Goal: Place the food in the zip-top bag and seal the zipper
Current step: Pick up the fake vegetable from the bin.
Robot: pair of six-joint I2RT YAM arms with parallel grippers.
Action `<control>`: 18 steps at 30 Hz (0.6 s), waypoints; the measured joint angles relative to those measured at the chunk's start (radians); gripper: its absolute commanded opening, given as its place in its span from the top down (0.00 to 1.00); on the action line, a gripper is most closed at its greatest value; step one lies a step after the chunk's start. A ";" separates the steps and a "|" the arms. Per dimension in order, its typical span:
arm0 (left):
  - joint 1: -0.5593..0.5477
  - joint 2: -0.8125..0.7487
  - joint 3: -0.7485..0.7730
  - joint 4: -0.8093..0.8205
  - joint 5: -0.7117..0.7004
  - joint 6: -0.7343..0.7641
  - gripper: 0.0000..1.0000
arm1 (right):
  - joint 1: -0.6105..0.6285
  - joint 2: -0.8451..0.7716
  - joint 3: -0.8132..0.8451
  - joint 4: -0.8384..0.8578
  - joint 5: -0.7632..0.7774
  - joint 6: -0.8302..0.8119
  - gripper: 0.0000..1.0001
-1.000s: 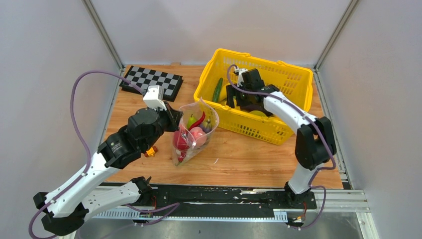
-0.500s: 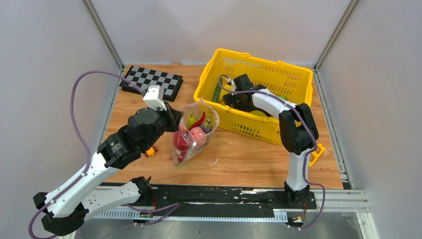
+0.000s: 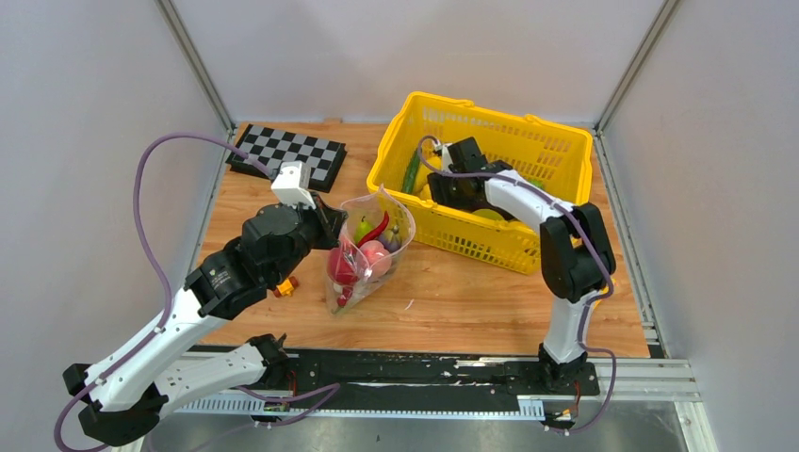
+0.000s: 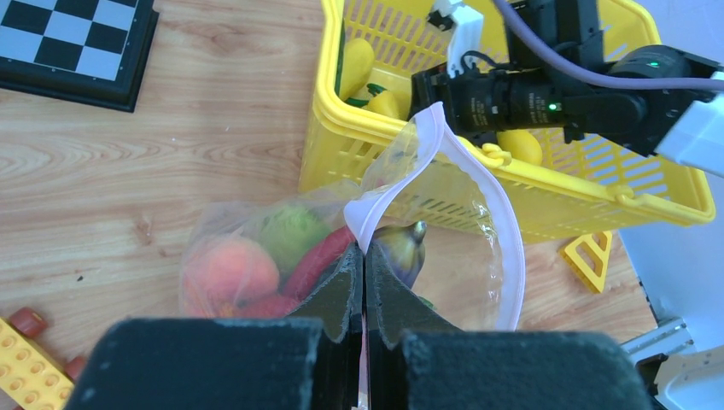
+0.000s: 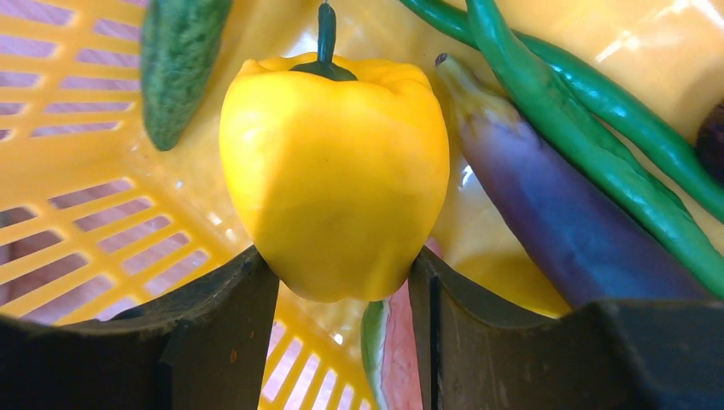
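Note:
The clear zip-top bag [image 3: 369,252] stands open on the table, holding food: a peach-coloured round piece [image 4: 229,265], a green piece [image 4: 290,231], a red chili [image 4: 318,259] and a small eggplant [image 4: 401,246]. My left gripper [image 4: 364,253] is shut on the bag's rim, pinching the pale pink zipper [image 4: 491,188] and holding the mouth up. My right gripper [image 5: 341,266] reaches into the yellow basket [image 3: 490,247], its two fingers pressed against the sides of a yellow pepper [image 5: 337,162]. The slider is not visible.
In the basket lie a cucumber [image 5: 179,60], a long purple eggplant [image 5: 546,201], green beans [image 5: 598,128] and a watermelon slice [image 5: 394,350]. A checkerboard [image 3: 292,151] sits far left. An orange toy block [image 3: 285,285] lies beside the left arm; a yellow triangle piece [image 4: 589,256] lies right of the bag.
The right gripper moved down inside the basket and its fingers came in against the yellow pepper. The left arm and the bag have not moved.

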 measured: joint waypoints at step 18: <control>0.000 0.007 0.000 0.009 0.002 0.000 1.00 | -0.019 -0.460 -0.154 0.097 -0.029 0.082 0.69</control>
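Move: The right hand already grips the yellow pepper low in the bin; the bag's open mouth, where it is bound, lies about 15 cm back, 13 cm to its left and some 22 cm higher. The bin's near rim is 6 cm back, straight behind and 8 cm up; the cucumber lies 5 cm left and 3 cm ahead, the eggplant 9 cm right and 3 cm back. From the left hand, pinching its lip, the bag mouth is 6 cm right, 1 cm ahead, slightly below. Still gripping the yellow pepper, the right hand lifts it about 15 cm, fingers tipping up some 20 degrees. ##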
